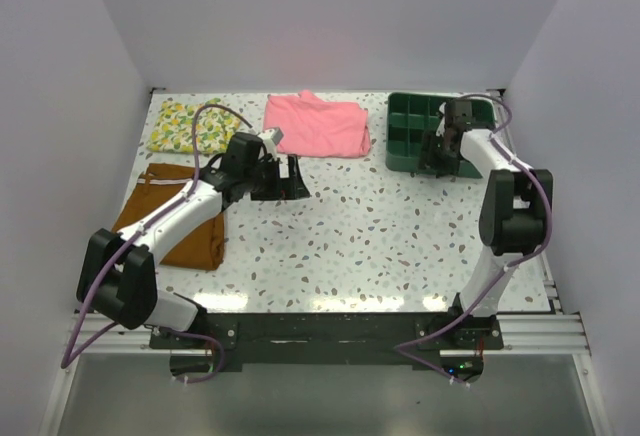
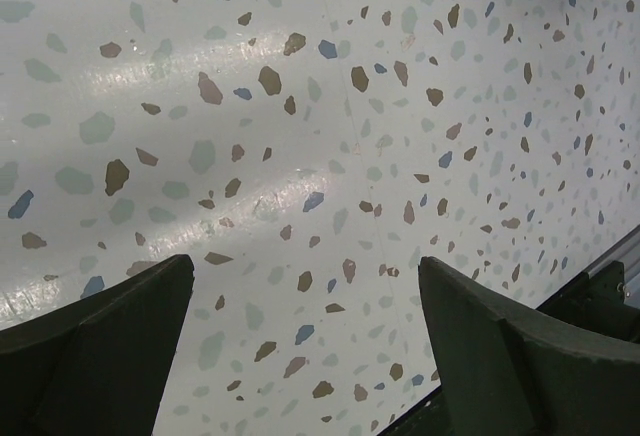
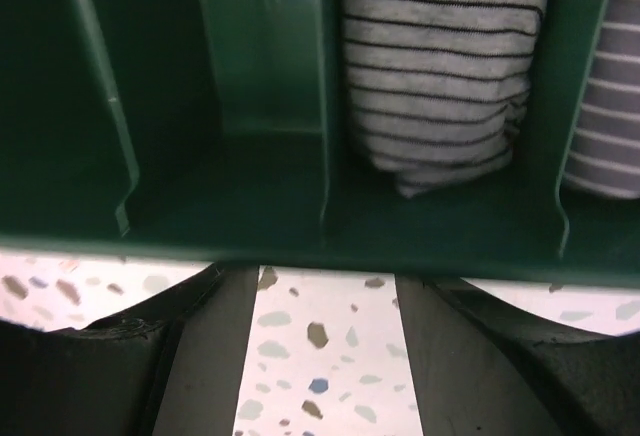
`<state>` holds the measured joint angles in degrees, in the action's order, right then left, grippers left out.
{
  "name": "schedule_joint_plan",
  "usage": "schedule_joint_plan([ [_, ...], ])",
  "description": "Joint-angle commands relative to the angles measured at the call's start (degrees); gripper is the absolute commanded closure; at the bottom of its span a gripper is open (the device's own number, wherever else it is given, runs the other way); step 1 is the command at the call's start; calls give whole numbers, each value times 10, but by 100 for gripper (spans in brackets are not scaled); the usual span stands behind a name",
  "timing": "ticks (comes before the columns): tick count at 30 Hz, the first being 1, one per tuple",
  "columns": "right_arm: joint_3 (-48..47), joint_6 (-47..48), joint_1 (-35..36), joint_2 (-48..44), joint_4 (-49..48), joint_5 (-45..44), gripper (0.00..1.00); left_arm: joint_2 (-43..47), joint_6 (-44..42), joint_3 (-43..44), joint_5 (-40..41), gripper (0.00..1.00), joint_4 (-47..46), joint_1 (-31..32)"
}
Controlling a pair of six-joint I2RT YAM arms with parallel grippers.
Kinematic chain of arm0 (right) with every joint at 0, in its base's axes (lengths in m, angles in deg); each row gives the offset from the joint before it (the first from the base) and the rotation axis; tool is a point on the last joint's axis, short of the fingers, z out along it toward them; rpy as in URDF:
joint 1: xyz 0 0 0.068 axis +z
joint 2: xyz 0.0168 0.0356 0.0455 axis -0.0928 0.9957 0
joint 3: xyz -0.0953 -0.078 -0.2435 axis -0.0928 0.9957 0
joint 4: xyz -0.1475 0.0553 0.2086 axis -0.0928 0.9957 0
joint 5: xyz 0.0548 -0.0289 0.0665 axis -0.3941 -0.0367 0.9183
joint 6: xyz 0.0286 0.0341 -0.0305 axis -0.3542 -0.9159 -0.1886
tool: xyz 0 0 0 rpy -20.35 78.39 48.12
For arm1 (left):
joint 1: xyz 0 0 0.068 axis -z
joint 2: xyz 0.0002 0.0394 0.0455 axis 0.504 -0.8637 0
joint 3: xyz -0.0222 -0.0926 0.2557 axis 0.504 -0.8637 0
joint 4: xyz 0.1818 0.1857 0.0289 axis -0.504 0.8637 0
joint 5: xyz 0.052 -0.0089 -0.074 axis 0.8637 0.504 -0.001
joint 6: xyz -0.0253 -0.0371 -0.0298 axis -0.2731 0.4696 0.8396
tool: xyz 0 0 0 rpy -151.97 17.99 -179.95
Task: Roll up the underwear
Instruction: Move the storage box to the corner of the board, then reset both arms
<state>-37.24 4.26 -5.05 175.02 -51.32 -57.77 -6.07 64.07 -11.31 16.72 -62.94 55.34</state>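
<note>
Two rolled striped garments lie in neighbouring compartments of the green organizer tray (image 3: 270, 226). One roll is light grey with thin dark stripes (image 3: 440, 66). The other is grey-and-white striped underwear (image 3: 608, 106), cut off at the right edge. I cannot tell which roll is the task's underwear. My right gripper (image 3: 327, 291) is open and empty, just in front of the tray's near wall; in the top view it (image 1: 438, 153) sits at the tray (image 1: 408, 136). My left gripper (image 2: 305, 291) is open and empty over bare table, left of centre in the top view (image 1: 292, 178).
Rust-brown shorts (image 1: 180, 226) lie at the left edge. A yellow lemon-print cloth (image 1: 195, 128) is at the back left. A pink folded garment (image 1: 318, 124) is at the back middle. White walls close in the speckled table (image 1: 370, 236) on three sides.
</note>
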Motion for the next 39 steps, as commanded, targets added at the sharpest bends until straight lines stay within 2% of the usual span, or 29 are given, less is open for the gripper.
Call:
schedule_joint_plan([
  [1,-40,7,-1,21,-9,-63,39,15,-10,29,21,0,6,-4],
  [5,-59,20,-1,53,2,-147,37,16,-3,29,31,0,5,-4],
  [11,-93,40,-26,88,15,-182,37,12,3,30,33,0,2,-4],
  [21,-71,59,-39,60,25,-289,36,3,-3,32,35,0,6,-4],
  [29,-69,14,-89,66,29,-309,36,-3,-8,34,34,0,3,-4],
  [39,-83,5,-103,62,16,-337,36,1,-10,28,41,0,7,-4],
])
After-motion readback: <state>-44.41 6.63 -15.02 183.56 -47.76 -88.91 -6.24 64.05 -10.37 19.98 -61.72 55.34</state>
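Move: The storage box's middle is about 11 cm ahead and 3 cm right of the right hand, roughly level with it; the near wall is only a centimetre or two beyond the fingertips. Inside it, one rolled striped underwear sits some 5 cm ahead and 4 cm right, the other 5 cm ahead and 9 cm right. The pink cloth lies around 30 cm left and 13 cm farther out. From the left hand the box is about 18 cm ahead, 38 cm right and 9 cm lower. Sink the right gripper about 2 cm just outside the box's near wall and ease it a couple of centimetres forward against that wall, then sweep it some 17 cm right along the wall to the near right corner, drifting slightly back. Roll it so the fingertips swing right, about 30 degrees, and turn it clockwise on the way; keep the fingers part open. ##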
